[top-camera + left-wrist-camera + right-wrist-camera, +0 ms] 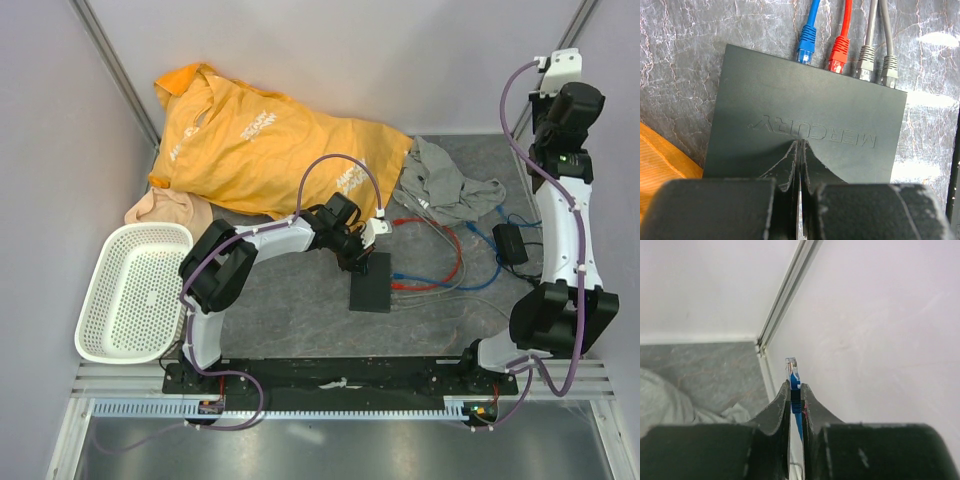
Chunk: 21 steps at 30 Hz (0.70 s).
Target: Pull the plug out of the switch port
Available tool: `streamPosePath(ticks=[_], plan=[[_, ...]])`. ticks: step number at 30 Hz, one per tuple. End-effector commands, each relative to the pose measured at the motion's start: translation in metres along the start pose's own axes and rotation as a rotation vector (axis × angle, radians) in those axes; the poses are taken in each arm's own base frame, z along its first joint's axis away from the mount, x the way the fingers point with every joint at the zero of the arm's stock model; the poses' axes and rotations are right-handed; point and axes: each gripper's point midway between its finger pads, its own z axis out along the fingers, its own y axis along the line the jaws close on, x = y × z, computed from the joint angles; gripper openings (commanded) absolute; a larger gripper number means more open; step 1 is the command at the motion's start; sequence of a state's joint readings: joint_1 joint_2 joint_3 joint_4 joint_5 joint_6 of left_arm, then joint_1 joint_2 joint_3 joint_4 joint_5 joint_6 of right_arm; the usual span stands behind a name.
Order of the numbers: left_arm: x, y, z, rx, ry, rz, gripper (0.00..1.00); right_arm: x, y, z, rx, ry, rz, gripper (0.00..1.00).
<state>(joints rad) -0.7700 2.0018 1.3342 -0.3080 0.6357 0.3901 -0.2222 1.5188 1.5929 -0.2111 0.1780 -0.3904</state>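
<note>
The switch (372,285) is a flat matte-black box marked MERCURY (805,125) lying on the grey mat. Along its right edge, a blue plug (806,44), a red plug (839,54) and two grey plugs (866,60) sit in its ports. My left gripper (800,142) is shut and empty, its tips resting on the switch's top (362,262). My right gripper (795,386) is raised at the far right (578,100), near the wall. It is shut on a loose blue plug (792,375) whose clear tip sticks out past the fingers.
Red and blue cables (440,262) run right from the switch towards a small black power brick (510,243). An orange shirt (260,140), a grey cloth (445,185) and a peach cloth (165,208) lie at the back. A white basket (135,290) stands at the left.
</note>
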Motion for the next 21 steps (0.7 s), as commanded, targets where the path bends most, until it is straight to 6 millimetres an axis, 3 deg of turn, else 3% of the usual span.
streamPosePath(ticks=[1,2,5,9,14,17,21], plan=[[0.063,-0.011,0.006,0.008,0.187,-0.11,0.02,0.049,0.003,0.014,0.031,0.115,-0.041,0.0],[0.063,-0.012,0.006,0.006,0.188,-0.106,0.02,0.076,0.015,0.015,0.004,0.167,-0.05,0.0],[0.065,-0.012,0.005,0.002,0.193,-0.105,0.02,0.127,0.036,0.015,-0.047,0.27,-0.04,0.0],[0.069,-0.013,0.004,0.001,0.205,-0.106,0.01,0.178,0.052,0.009,-0.091,0.4,0.144,0.0],[0.07,-0.014,0.005,0.003,0.208,-0.108,0.01,0.246,0.096,-0.029,-0.191,0.618,0.373,0.0],[0.07,-0.015,0.006,0.008,0.211,-0.107,0.02,0.277,0.115,-0.055,-0.203,0.711,0.447,0.0],[0.07,-0.016,0.006,0.008,0.211,-0.11,0.02,0.301,0.104,-0.068,-0.126,0.758,0.445,0.02]])
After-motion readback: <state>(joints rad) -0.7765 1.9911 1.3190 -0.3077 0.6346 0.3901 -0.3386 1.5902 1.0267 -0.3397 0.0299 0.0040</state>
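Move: The right hand already grips the blue cable's plug high over the table; the black adapter it comes down beside lies some 37 cm below, about 10 cm back and 2 cm to its right. From the adapter, the grey cloth is about 15 cm left and 13 cm farther out, the switch some 32 cm left and 9 cm nearer. From the left hand, the adapter is about 33 cm right, 9 cm ahead and slightly lower. Swing the right gripper down fast, some 31 cm, with the blue plug kept pinched in it. Drop nearly straight at first, then also draw it back about 10 cm, bringing the plug close over the left edge of the black adapter. On the way tip the fingers from almost level to steeply down, and roll the hand so that its left side rises about 35 degrees. ##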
